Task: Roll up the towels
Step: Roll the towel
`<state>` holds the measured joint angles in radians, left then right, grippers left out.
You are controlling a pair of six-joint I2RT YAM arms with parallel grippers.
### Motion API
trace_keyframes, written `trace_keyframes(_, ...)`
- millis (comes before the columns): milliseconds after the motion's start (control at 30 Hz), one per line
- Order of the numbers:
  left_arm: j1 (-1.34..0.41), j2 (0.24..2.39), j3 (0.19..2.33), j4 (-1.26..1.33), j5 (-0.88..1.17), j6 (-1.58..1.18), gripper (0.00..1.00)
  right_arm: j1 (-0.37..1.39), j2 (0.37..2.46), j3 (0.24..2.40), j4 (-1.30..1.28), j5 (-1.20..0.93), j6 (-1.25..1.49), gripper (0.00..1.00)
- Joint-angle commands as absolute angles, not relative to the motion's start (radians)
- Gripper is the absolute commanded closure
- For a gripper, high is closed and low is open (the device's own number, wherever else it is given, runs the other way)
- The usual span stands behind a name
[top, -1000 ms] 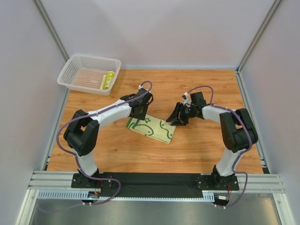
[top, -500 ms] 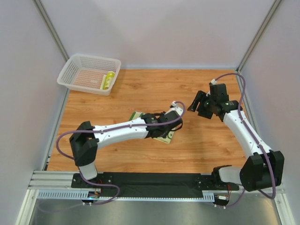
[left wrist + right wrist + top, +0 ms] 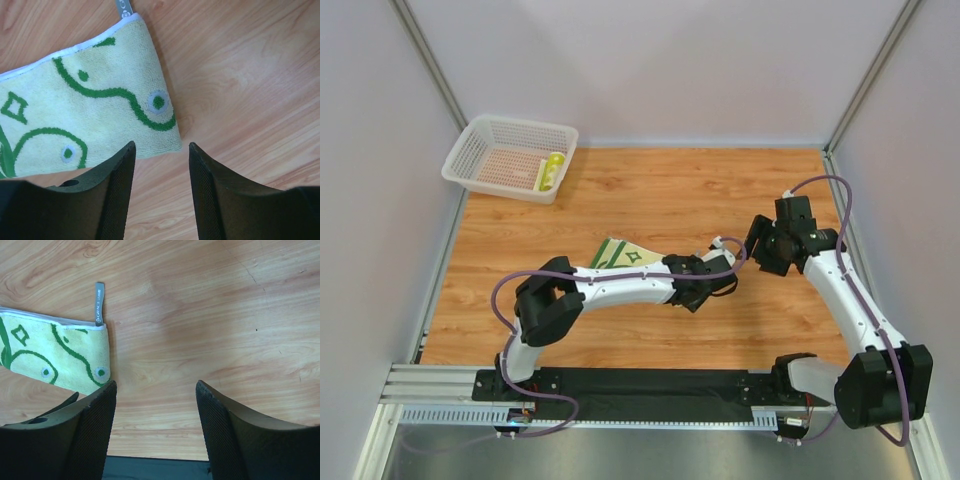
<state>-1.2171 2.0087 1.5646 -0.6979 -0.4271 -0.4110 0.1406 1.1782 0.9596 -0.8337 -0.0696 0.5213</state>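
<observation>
A cream towel with green swirls [image 3: 620,253] lies flat on the wooden table, and my left arm hides most of it from above. Its right end [image 3: 90,115] lies just ahead of my left gripper [image 3: 161,147], which is open and holds nothing; from above that gripper [image 3: 708,288] hangs past the towel's right end. My right gripper [image 3: 155,385] is open over bare wood, with the towel end [image 3: 55,355] and its grey tag [image 3: 100,302] to its left. It sits right of the left gripper [image 3: 760,250]. A rolled yellow-green towel [image 3: 552,170] lies in the basket.
A white mesh basket [image 3: 480,140] stands at the far left corner. Grey walls with metal posts close the table on three sides. The black base rail [image 3: 640,385] runs along the near edge.
My left arm has swept right along the towel to its right end and its jaws have widened. My right arm swung away to the right and opened.
</observation>
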Motion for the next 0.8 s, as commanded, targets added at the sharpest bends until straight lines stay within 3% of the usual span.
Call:
trace_keyframes(0,-1.224,2.037,1.600,-0.707,-0.413,-0.433,0.47,0.137,1.167,0.954,-0.833,-0.055,0.505,0.34)
trace_keyframes(133,-1.226,2.074,1.586,-0.703,-0.416,-0.451,0.53,0.135,1.178,0.951,-0.827,-0.060,0.502,0.35)
trace_keyframes(567,-1.216,2.100,1.473,-0.620,-0.423,-0.497,0.55,0.135,1.184,0.936,-0.821,-0.066,0.500,0.37)
trace_keyframes(700,-1.198,2.079,1.407,-0.568,-0.400,-0.512,0.72,0.135,1.189,0.931,-0.815,-0.100,0.499,0.37)
trace_keyframes(767,-1.193,2.043,1.359,-0.529,-0.390,-0.517,0.88,0.137,1.192,0.920,-0.784,-0.188,0.495,0.36)
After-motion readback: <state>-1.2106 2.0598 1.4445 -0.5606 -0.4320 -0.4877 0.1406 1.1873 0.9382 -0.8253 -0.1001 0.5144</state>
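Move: Almost directly beneath the left hand, about 5 cm down and 1 cm to its left, lies the folded towel's near right corner. The towel's middle is some 6 cm ahead and 9 cm left of this hand, and its grey tag sticks out of the far edge about 10 cm straight ahead. From the right hand that corner lies roughly 5 cm back, 15 cm left and 12 cm below. Sinking almost straight down by about 5 cm, the left hand brings its half-open fingers around the towel's near right corner, with the wrist hardly turning. Once down, the fingers close most of the way and pinch the corner between their tips. ##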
